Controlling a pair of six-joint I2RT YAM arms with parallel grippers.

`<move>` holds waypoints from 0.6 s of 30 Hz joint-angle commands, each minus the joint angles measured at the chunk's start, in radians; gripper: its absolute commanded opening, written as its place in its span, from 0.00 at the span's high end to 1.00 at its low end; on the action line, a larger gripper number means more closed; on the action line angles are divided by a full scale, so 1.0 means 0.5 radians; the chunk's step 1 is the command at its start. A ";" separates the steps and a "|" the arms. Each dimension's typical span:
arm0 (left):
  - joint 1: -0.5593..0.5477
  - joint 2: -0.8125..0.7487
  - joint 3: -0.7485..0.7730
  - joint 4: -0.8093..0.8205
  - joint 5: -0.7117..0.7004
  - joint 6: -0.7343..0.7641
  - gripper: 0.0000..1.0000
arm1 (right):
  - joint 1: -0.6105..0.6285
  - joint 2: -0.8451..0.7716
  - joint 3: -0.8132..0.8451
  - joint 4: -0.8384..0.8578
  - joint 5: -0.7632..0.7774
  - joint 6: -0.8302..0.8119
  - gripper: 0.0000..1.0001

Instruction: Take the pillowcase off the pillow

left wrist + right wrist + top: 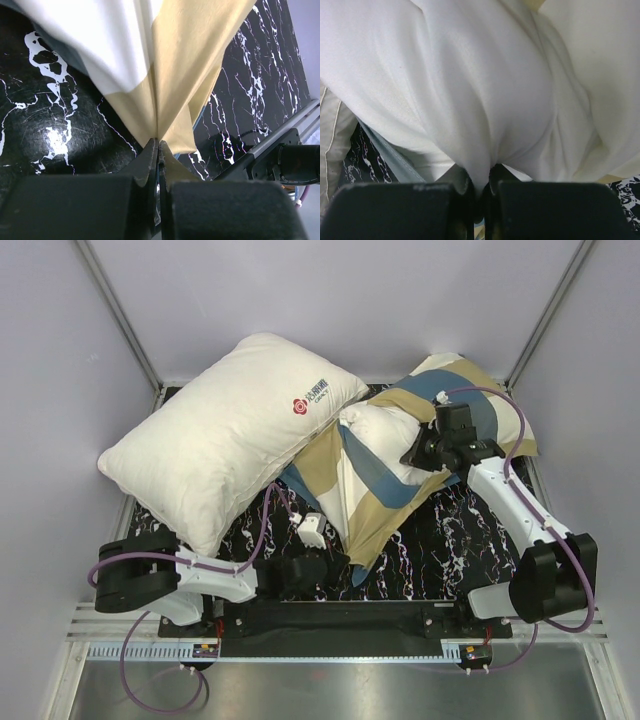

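The checked pillowcase (365,502) in teal, tan and cream lies crumpled across the middle of the table. The plain off-white pillow (385,438) bulges out of its open end. My left gripper (328,562) is low at the near edge, shut on a tan corner of the pillowcase (190,60), with the fabric fanning up from the closed jaws of the left gripper (159,145). My right gripper (416,454) is shut on a pinched fold of the pillow (470,75). That white fabric fills the right wrist view above the right gripper (481,179). The rest of the pillow is hidden inside the case.
A second white pillow with a red logo (230,430) lies at the back left, overlapping the pillowcase's left edge. The black marble-patterned table top (440,540) shows at the front. A metal rail (330,645) runs along the near edge, and walls close in the back and sides.
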 commanded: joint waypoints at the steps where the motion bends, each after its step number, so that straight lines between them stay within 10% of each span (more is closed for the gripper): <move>1: -0.077 0.064 -0.083 -0.514 0.056 0.042 1.00 | -0.151 -0.084 0.239 0.499 0.423 -0.112 1.00; 13: 0.030 -0.073 0.398 -0.826 -0.103 0.443 0.98 | -0.112 -0.489 -0.138 0.590 0.186 0.062 1.00; 18: 0.049 -0.193 0.951 -1.084 -0.168 0.723 0.19 | 0.134 -0.566 -0.359 0.652 0.324 0.093 1.00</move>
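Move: My left fingers are still shut on the tan hem of the pillowcase, with its blue corner hanging about 3 cm back, 3 cm right and 3 cm below. From that hand the bared white pillow lies roughly 25 cm ahead, 8 cm right and 7 cm higher, and the loose pillow 25 cm ahead, 22 cm left and 4 cm higher. My right fingers still pinch the bared pillow, its middle some 4 cm ahead, 4 cm left and 4 cm below. I open my left fingers wide and let go of the tan hem. First I slide that hand a little forward, then lift it quickly about 5 cm, rolling it some 15 degrees so its left side rises. Meanwhile my right hand keeps its pinch on the white pillow and raises it about 3.5 cm, easing back and slightly right as its fingers tip up. ##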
